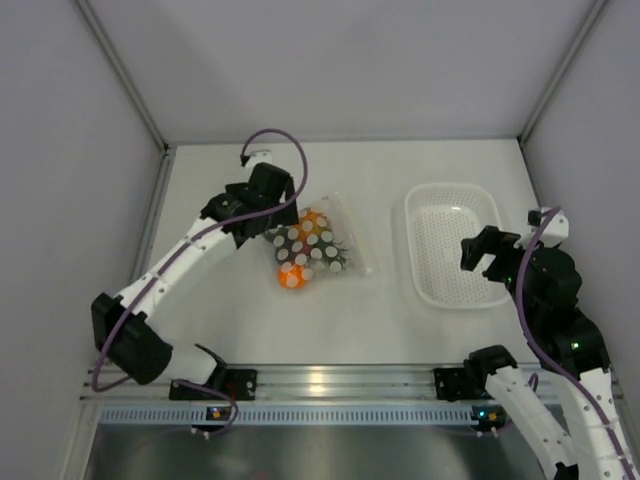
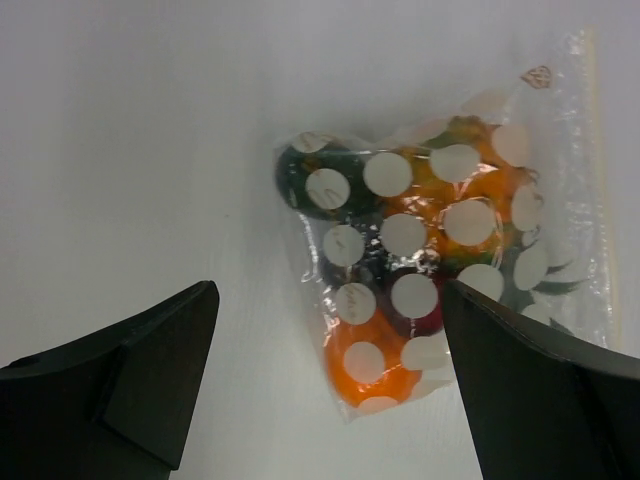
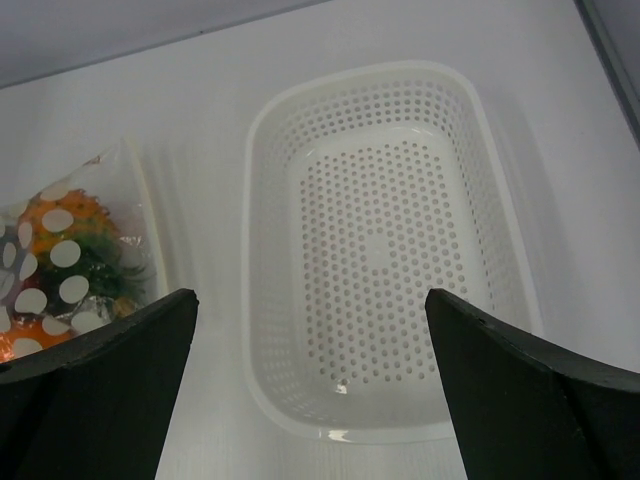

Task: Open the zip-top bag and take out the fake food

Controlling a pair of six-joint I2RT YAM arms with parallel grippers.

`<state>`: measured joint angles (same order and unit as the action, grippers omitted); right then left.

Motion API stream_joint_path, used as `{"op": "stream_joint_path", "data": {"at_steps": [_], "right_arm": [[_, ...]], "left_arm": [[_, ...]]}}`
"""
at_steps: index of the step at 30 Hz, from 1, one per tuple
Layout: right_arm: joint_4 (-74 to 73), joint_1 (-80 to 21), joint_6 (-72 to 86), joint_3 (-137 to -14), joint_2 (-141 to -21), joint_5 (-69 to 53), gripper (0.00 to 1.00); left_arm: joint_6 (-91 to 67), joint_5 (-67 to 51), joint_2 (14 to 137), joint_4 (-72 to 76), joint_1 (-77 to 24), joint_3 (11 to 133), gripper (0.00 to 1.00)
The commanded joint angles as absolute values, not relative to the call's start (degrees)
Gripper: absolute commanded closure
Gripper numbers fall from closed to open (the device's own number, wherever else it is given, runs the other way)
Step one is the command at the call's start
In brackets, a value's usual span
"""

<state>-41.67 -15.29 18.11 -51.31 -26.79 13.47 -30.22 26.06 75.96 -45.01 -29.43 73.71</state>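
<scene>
The zip-top bag (image 1: 318, 247), clear with white dots, lies flat on the white table left of centre. The fake food (image 1: 294, 275) is inside it: orange pieces and dark green ones. My left gripper (image 1: 272, 222) hovers open at the bag's left edge. In the left wrist view the bag (image 2: 440, 230) lies between and beyond the open fingers, a round orange piece (image 2: 385, 360) in its near corner and the zip strip (image 2: 597, 180) along its right edge. My right gripper (image 1: 490, 256) hangs open over the basket, holding nothing. The right wrist view shows the bag (image 3: 70, 250) at far left.
A white perforated basket (image 1: 455, 245) stands right of the bag with nothing in it; in the right wrist view the basket (image 3: 385, 240) fills the space beyond the open fingers. Grey walls enclose the table on three sides. A metal rail (image 1: 340, 385) runs along the near edge.
</scene>
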Motion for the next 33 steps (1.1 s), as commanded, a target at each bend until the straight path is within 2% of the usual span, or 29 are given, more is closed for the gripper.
{"op": "stream_joint_path", "data": {"at_steps": [1,6,14,23,33], "right_arm": [[-39.64,-15.91,18.63,-50.98,-25.93,11.78,0.01],[-40.95,-15.82,18.02,-50.63,-24.52,10.99,0.01],[-42.28,-15.82,17.49,-50.36,-22.77,10.55,0.01],[-43.59,-15.82,17.58,-51.33,-20.66,9.76,0.01],[-43.77,-15.73,17.84,-50.45,-19.25,7.21,0.0]], "left_arm": [[-30.68,31.81,84.27,-44.38,-35.92,80.49,0.01],[-28.13,37.26,97.44,-44.56,-42.35,91.72,0.01],[-24.97,44.2,111.78,-45.26,-50.88,105.81,0.01],[-22.42,49.92,130.58,-45.35,-52.29,119.68,0.01],[-21.09,55.2,136.67,-45.26,-51.94,121.64,0.02]]}}
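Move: The zip edge of the bag is about 19 cm to the left hand's right, some 6 cm ahead and 20 cm below. The bag's food-filled middle lies about 11 cm right and 4 cm ahead, equally low; the white basket's middle is roughly 42 cm right and 4 cm ahead, on the table. From the right hand, the zip edge is about 20 cm left, 17 cm ahead and 26 cm below. Left hand, still open, sweeps about 22 cm right, lowering and reaching forward towards the zip edge, rolling some 30 degrees. ##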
